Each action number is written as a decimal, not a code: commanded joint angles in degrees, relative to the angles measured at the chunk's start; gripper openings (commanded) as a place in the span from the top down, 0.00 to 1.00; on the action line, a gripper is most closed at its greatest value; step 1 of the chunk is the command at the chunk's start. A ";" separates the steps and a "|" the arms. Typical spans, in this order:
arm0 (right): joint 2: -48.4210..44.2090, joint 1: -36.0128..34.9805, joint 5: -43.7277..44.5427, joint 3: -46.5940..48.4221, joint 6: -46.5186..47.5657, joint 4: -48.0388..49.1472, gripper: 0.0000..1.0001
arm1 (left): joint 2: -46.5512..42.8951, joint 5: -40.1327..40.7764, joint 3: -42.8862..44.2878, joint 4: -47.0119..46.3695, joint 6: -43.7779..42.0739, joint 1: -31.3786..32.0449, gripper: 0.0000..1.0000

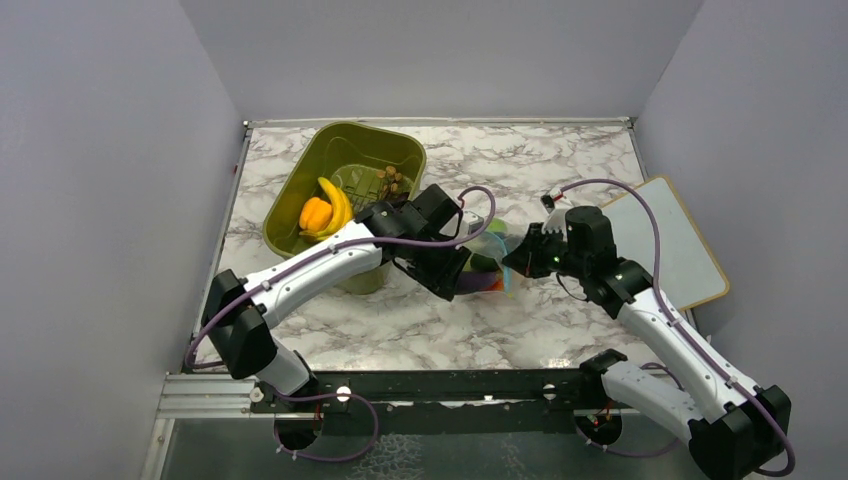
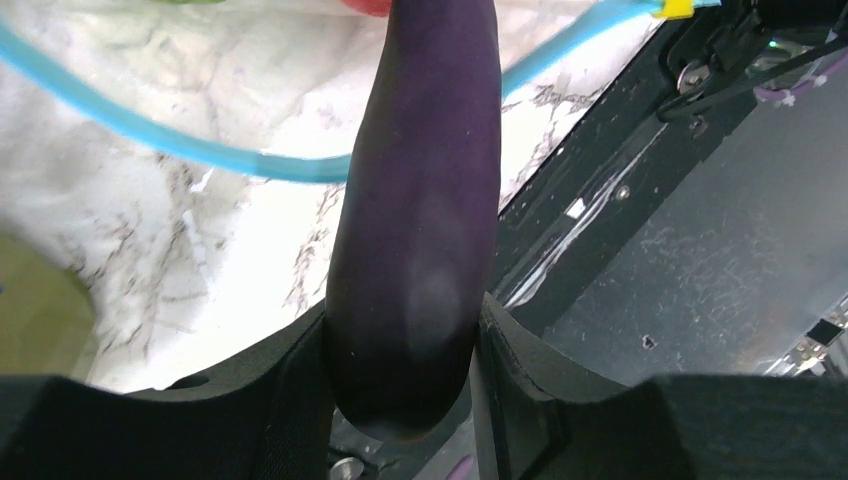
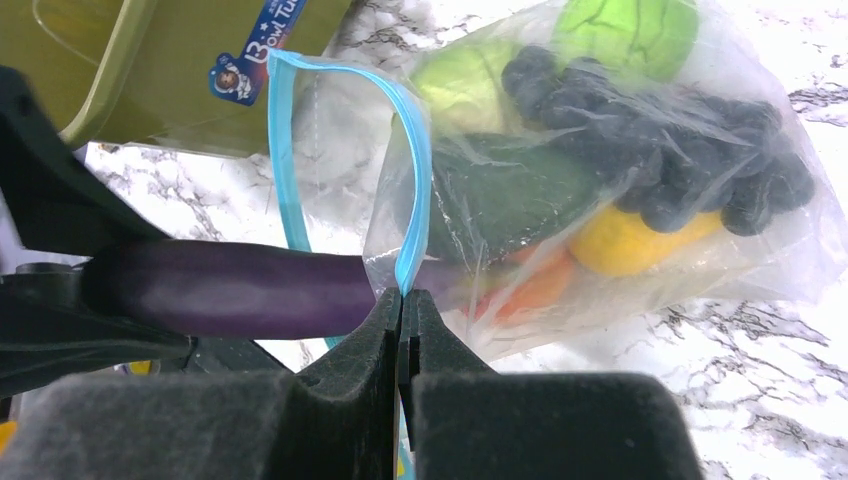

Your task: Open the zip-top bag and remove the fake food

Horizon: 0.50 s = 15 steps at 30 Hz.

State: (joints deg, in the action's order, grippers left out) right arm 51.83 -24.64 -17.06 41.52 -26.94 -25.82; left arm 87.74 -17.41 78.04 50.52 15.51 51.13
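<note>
The clear zip-top bag (image 3: 760, 250) lies on the marble table between my two grippers, its mouth gaping and the blue zipper strip (image 3: 415, 150) looped open. My right gripper (image 3: 402, 300) is shut on that strip at the mouth's edge. My left gripper (image 2: 405, 350) is shut on the thick end of a dark purple eggplant (image 2: 420, 200), whose other end reaches into the bag's mouth (image 3: 230, 290). Fake food stays inside: light green pieces (image 3: 625, 30), a yellow piece (image 3: 630, 245), an orange piece (image 3: 535, 285) and a dark cluster (image 3: 670, 150). In the top view both grippers meet at the bag (image 1: 492, 250).
An olive-green bin (image 1: 350, 160) stands at the back left, just behind my left arm, holding a yellow banana bunch (image 1: 335, 205) and an orange bell pepper (image 1: 315, 213). A white board with a wooden rim (image 1: 680, 240) lies at the right. Grey walls close in three sides.
</note>
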 commanded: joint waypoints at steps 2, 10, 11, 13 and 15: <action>-1.13 0.12 3.46 1.17 -0.99 -0.78 0.99 | -6.67 6.30 6.24 10.79 -2.25 0.18 1.00; -1.38 0.12 4.67 1.73 -0.51 -0.56 0.99 | -11.02 15.05 9.64 19.69 -3.05 0.09 1.00; -1.24 0.12 4.86 1.88 -0.53 -0.89 0.99 | -11.06 16.44 10.08 20.85 -3.10 -0.03 1.00; -1.07 0.12 5.02 2.12 -0.68 -1.30 0.99 | -11.04 19.12 11.43 22.28 -2.94 -0.34 1.00; -1.27 0.12 4.77 2.02 -0.70 -1.34 0.99 | -11.25 21.59 12.95 22.52 -2.48 -1.06 1.00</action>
State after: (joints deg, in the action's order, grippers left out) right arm 51.20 -24.64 -14.24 41.74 -27.64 -26.63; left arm 76.47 -4.40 87.72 68.36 13.10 51.07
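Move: The left hand already grips the blunt end of the eggplant, whose other end is still in the bag. The middle of the green tub lies about 20 cm ahead, 26 cm to its left and 10 cm lower. The bag's mouth is some 8 cm to this hand's right, 4 cm ahead and 4 cm below; the avocado inside is about 9 cm right, 5 cm ahead and 10 cm down. From the right hand the tub's middle lies roughly 37 cm left, 14 cm ahead and 10 cm below. Keeping its grip on the eggplant's blunt end, the left hand draws it up and left out of the bag's mouth towards the tub, rising about 8 cm and going some 7 cm left, with the rise levelling off at the end while the leftward travel carries on and the fingertips swing slightly forward. The right hand stays nearly in place, its shut fingers still pinching the blue rim of the bag to hold it open. ##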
